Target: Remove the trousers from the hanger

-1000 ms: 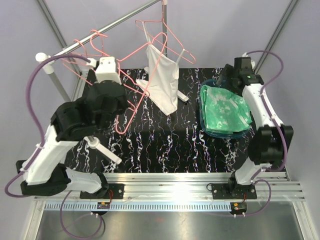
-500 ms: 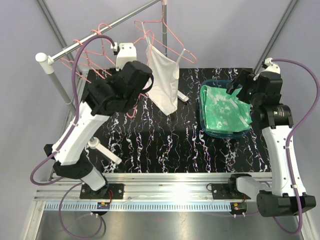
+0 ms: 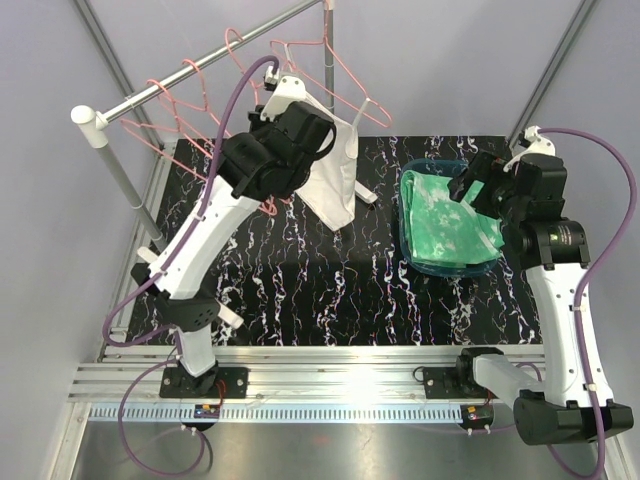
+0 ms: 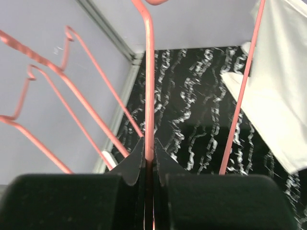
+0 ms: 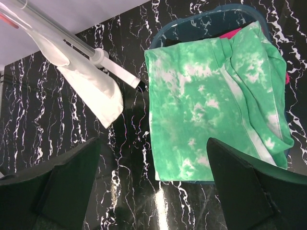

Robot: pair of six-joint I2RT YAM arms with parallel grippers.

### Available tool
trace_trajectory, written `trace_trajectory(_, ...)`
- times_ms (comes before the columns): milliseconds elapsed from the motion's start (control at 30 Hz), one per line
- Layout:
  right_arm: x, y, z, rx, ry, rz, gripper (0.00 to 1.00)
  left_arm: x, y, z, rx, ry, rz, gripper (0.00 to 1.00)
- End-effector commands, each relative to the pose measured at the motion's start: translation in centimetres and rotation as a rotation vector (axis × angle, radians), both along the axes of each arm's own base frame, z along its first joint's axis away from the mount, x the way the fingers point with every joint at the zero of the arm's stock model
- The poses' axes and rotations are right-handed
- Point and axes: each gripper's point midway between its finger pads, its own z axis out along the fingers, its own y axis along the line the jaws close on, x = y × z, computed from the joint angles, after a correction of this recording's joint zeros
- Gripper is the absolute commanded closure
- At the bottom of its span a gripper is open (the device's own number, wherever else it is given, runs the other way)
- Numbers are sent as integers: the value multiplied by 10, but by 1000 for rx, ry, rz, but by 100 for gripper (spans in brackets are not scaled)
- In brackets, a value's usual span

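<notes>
Green and white mottled trousers (image 3: 450, 225) (image 5: 211, 96) lie spread over the blue basket (image 3: 425, 168) at the right. A strip of magenta-pink trousers (image 5: 231, 33) peeks out beneath them. My left gripper (image 4: 149, 143) (image 3: 283, 95) is up by the rail, shut on the wire of an empty pink hanger (image 4: 149, 86) (image 3: 240, 50). My right gripper (image 5: 152, 141) (image 3: 472, 185) hovers open above the basket's far right corner, holding nothing.
A white tank top (image 3: 335, 170) (image 5: 91, 81) (image 4: 283, 96) hangs on its own pink hanger just right of my left gripper. More empty pink hangers (image 3: 175, 110) hang on the slanted metal rail (image 3: 200, 72). A white-footed stand (image 5: 117, 69) stands left of the basket.
My left arm swung toward the far side, still clamped on the hanger, to beside the tank top. My right arm rose and drew back from the basket.
</notes>
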Motion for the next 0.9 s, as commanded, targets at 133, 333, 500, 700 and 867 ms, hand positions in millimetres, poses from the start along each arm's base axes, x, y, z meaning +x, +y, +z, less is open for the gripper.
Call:
trace_trajectory(133, -1, 13, -6, 25, 24, 63, 1, 9, 20, 29, 69, -120, 98, 100)
trace_trajectory(333, -2, 14, -3, 31, 30, 69, 1, 36, 24, 1, 103, -50, 115, 100)
trace_trajectory(500, -2, 16, -1, 40, 21, 71, 1, 38, 28, -5, 74, -51, 127, 100)
trace_trajectory(700, 1, 18, -7, 49, 39, 84, 0, 40, 37, -5, 69, -46, 134, 100)
trace_trajectory(867, 0, 19, -5, 45, 27, 89, 1, 43, 25, -24, -12, 1, 81, 96)
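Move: Ahead and to the left of the left hand, which already pinches the empty pink hanger by its neck, the rail spot for the hook lies about 8 cm out, 5 cm left and 12 cm up. The white top hangs some 10 cm ahead, 13 cm right and 12 cm lower; the empty hangers are about 12 cm left and 3 cm ahead, roughly level. From the right hand that rail spot is some 12 cm ahead, 45 cm left and 21 cm up. Bringing the empty hanger in to the rail, the left hand lifts about 1 cm, then goes forward some 4.5 cm and about 3 cm left, sinking as it goes to end about 3 cm lower, so as to set the hook over the bar. The wrist turns slightly counter-clockwise and rolls its left side up; the fingers stay shut on the neck. ##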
